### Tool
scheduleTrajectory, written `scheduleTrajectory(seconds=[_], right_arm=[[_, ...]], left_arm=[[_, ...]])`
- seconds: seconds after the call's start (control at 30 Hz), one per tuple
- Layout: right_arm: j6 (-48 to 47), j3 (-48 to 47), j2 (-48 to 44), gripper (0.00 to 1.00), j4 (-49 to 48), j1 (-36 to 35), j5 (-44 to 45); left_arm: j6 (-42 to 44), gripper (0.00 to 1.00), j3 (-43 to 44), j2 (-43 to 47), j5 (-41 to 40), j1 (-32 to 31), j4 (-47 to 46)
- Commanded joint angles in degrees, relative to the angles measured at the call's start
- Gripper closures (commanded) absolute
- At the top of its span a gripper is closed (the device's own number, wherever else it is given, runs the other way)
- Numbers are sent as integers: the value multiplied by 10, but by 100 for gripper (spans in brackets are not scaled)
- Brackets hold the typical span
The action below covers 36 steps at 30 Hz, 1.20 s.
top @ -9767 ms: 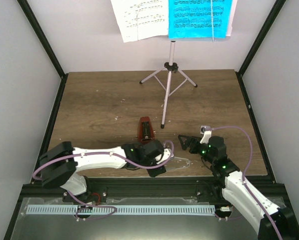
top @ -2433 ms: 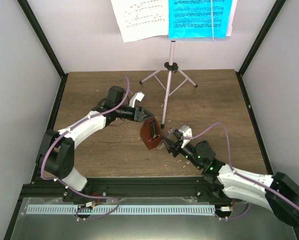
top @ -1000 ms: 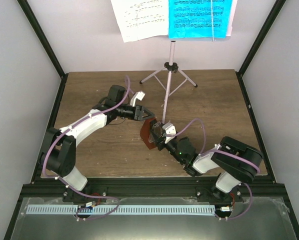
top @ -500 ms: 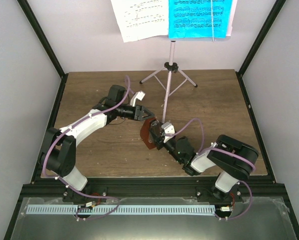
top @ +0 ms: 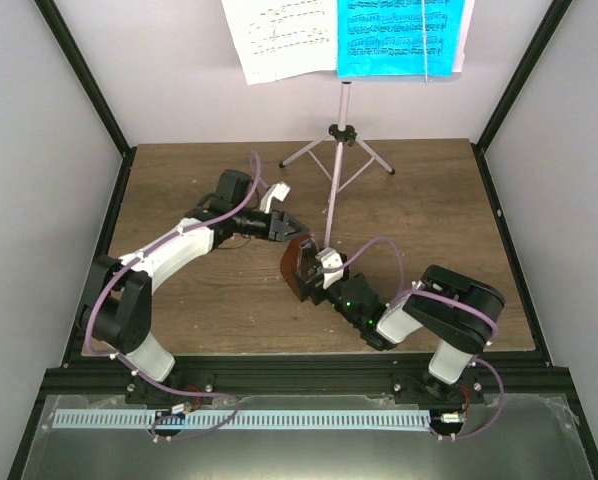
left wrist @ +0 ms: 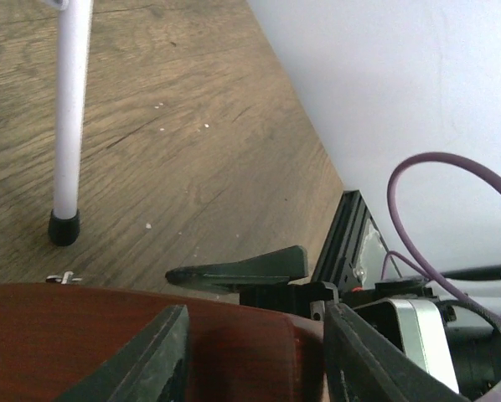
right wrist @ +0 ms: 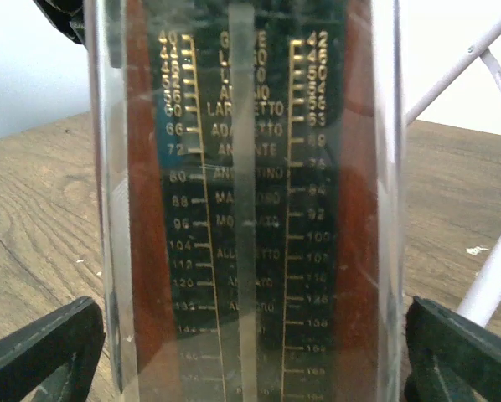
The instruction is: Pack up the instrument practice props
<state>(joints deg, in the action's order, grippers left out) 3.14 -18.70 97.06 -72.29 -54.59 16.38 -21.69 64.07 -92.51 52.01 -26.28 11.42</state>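
The brown metronome [top: 297, 268] stands tilted at mid table, beside the foot of the pale pink music stand [top: 336, 170]. My left gripper [top: 290, 241] is half open on its wooden body [left wrist: 234, 356] from the far side. My right gripper [top: 321, 274] is open on the near side. Its fingers [right wrist: 41, 352] stand wide on either side of the clear cover [right wrist: 250, 209], which fills the right wrist view over the tempo scale. A white sheet [top: 279, 35] and a cyan sheet [top: 394, 35] rest on the stand's desk at the top.
A stand leg with a black foot [left wrist: 64, 228] is close behind the metronome. Two more legs [top: 309, 152] spread toward the back wall. Black frame rails [top: 109, 210] line both sides of the table, and white walls enclose it.
My right gripper has stayed wide open and pushed slightly closer around the metronome's front. The left gripper has moved up to the far side of the metronome.
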Motion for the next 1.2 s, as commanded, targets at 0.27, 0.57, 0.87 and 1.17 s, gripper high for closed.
scheduleTrajectory(seconds=[0.27,0.57,0.87,1.17], right_arm=[[54,81,-82,0,36,-3,3],[135,120,-195,0,127,25,65],[219,55,-425,0,385,233,-83],[163,89,-450,0,348,262,-47]], left_arm=[[4,23,-11,45,-36,71,1],[103,10,-9,118,-92,73,43],[226,0,43,104,-226,-45,138],[278,3,23,87,-316,-110,139]])
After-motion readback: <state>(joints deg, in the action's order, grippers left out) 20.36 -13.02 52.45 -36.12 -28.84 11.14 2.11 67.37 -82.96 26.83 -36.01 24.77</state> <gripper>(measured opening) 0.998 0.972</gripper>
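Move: Standing almost directly below the left hand is the metronome, its middle about 1 cm back and some 9 cm down, with the top at the fingers. From the right hand it lies about 3 cm ahead and 3 cm left at nearly the same height, the clear cover on its face only 1 cm or so ahead and left. The music stand's near foot is on the table roughly 6 cm beyond the metronome and 5 cm to its right. Backing out with fingers already wide, the right hand draws back and right off the cover, then swings right, up and forward, ending about 17 cm to the right and 8 cm higher. The left hand opens wide from the metronome's top, pulls left, forward and up by about 7 cm, then comes back right and rearward over it, tilting some 30 degrees so its fingers point more steeply down. ##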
